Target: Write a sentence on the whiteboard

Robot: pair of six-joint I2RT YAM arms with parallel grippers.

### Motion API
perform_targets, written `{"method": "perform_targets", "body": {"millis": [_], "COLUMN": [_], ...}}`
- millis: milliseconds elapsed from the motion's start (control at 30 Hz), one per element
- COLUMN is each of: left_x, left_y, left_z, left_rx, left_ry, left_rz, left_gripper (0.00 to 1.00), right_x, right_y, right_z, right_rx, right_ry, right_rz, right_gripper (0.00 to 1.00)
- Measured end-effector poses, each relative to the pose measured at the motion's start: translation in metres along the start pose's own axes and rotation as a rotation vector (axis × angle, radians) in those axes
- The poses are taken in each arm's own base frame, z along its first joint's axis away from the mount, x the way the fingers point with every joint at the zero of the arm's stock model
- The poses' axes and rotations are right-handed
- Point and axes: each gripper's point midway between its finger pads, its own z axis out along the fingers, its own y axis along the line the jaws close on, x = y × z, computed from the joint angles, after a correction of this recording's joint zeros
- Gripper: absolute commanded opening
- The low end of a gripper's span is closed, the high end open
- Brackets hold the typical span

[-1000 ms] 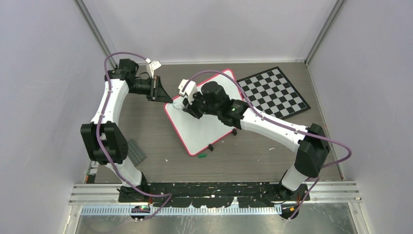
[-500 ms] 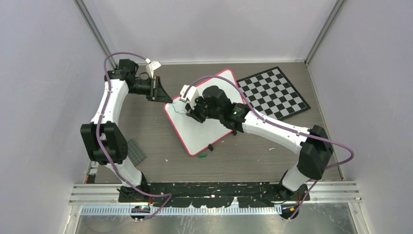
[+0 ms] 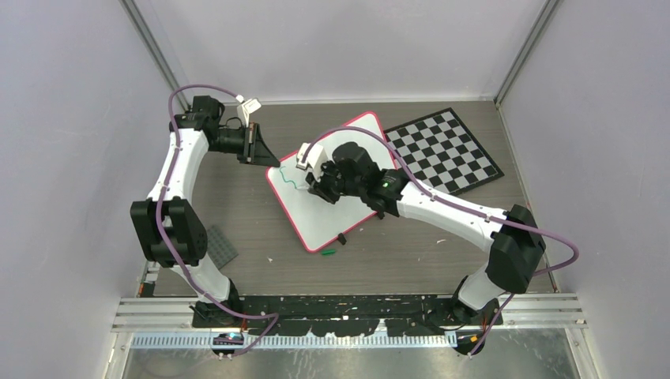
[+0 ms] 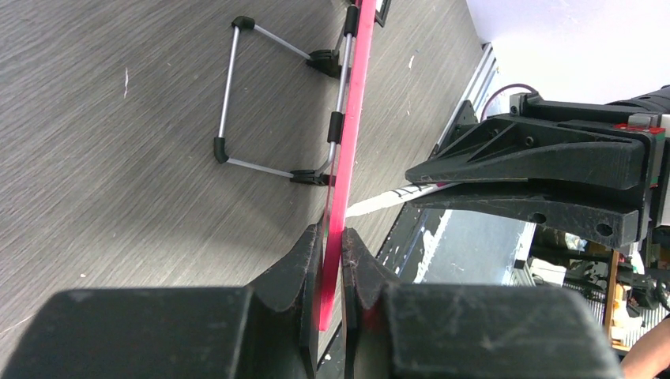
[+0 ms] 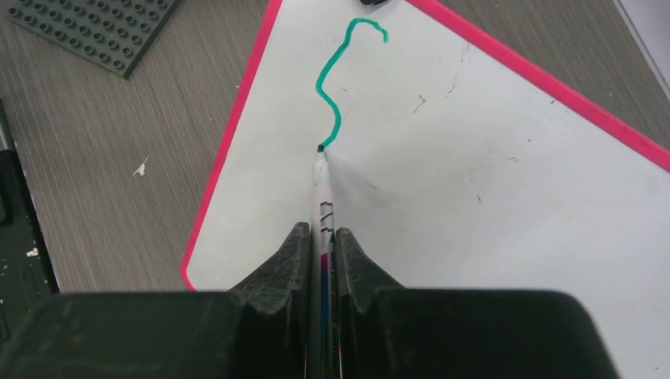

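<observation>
The whiteboard [image 3: 328, 221] lies slanted in the middle of the table, white with a red-pink rim. My left gripper [image 3: 269, 159] is shut on its far left corner; the left wrist view shows both fingers clamping the red rim [image 4: 348, 134] at the gripper [image 4: 333, 237]. Over the board's left part, my right gripper [image 3: 318, 186] is shut on a thin white marker [image 5: 322, 189] at the gripper [image 5: 320, 230]. The marker's tip touches the whiteboard [image 5: 490, 197] at the end of a wavy green stroke [image 5: 336, 87], all that shows of the sentence. That green stroke [image 3: 291, 181] is faint from above.
A black-and-white checkered board [image 3: 446, 150] lies at the back right. A grey studded baseplate [image 3: 221, 245] sits near the left arm. A small green cap [image 3: 329, 252] rests just off the board's near edge, by a black clip [image 3: 342, 238]. A wire stand [image 4: 229, 95] folds under the board.
My right gripper has drawn the marker toward the near right across the board, and the green stroke has grown longer. The left arm has stayed put.
</observation>
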Motion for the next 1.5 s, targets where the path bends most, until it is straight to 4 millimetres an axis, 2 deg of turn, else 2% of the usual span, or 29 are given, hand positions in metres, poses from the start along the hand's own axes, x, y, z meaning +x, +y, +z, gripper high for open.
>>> {"method": "perform_targets", "body": {"millis": [200, 400, 700, 833, 1100, 1200, 1267, 1333, 1433, 1500], "left_x": [0.001, 0.001, 0.003, 0.004, 0.002, -0.004, -0.011, -0.019, -0.026, -0.023], "left_y": [-0.001, -0.001, -0.005, -0.006, -0.002, 0.000, 0.003, 0.007, 0.009, 0.008], "left_z": [0.000, 0.000, -0.001, -0.002, -0.001, -0.001, 0.000, 0.000, 0.000, -0.001], "left_rx": [0.001, 0.002, 0.011, 0.021, 0.029, 0.031, 0.026, 0.016, 0.012, 0.017], "left_ry": [0.000, 0.001, 0.014, 0.034, 0.068, 0.084, 0.090, 0.093, 0.094, 0.103], "left_rz": [0.001, 0.003, 0.047, 0.062, 0.087, 0.101, 0.125, 0.150, 0.164, 0.146], "left_gripper": [0.00, 0.00, 0.01, 0.01, 0.02, 0.13, 0.27, 0.36, 0.40, 0.40], "right_x": [0.004, -0.011, -0.024, -0.030, -0.030, -0.029, -0.029, -0.028, -0.027, -0.026], "right_y": [0.008, 0.011, 0.019, 0.012, -0.021, -0.024, -0.024, -0.026, -0.027, -0.029], "right_z": [0.001, 0.007, 0.003, -0.004, -0.016, -0.018, -0.019, -0.020, -0.020, -0.020], "right_rx": [-0.042, -0.072, -0.125, -0.111, -0.041, -0.034, -0.034, -0.032, -0.031, -0.028], "right_ry": [0.018, -0.004, -0.038, -0.055, -0.068, -0.065, -0.064, -0.061, -0.059, -0.058], "right_rz": [0.007, 0.010, 0.026, 0.029, 0.054, 0.057, 0.058, 0.060, 0.061, 0.061], "right_gripper": [0.00, 0.00, 0.00, 0.00, 0.00, 0.00, 0.00, 0.00, 0.00, 0.00]}}
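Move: On the upper left part of the upright whiteboard, the marker held by the right hand touches at the green line's lower end, about 2 cm ahead, 5 cm left and 3 cm below that hand. The line's start is roughly 7 cm ahead and 8 cm left of it, level in height; the green cap lies some 15 cm back, 2 cm right, 21 cm down. From the left hand, still pinching the board's corner right at its pads, the line's lower end is about 6 cm back, 5 cm right and 4 cm lower. Dipping back and slightly down, the right hand then carries the marker about 3 cm left and upward to hook the line's end; it next sweeps nearly 4 cm right and 3 cm forward while rising, taking the tip off the board. The marker stays gripped. Late on, the left hand opens, letting go of the board's corner, and shifts some 2 cm forward with a slight clockwise turn. ##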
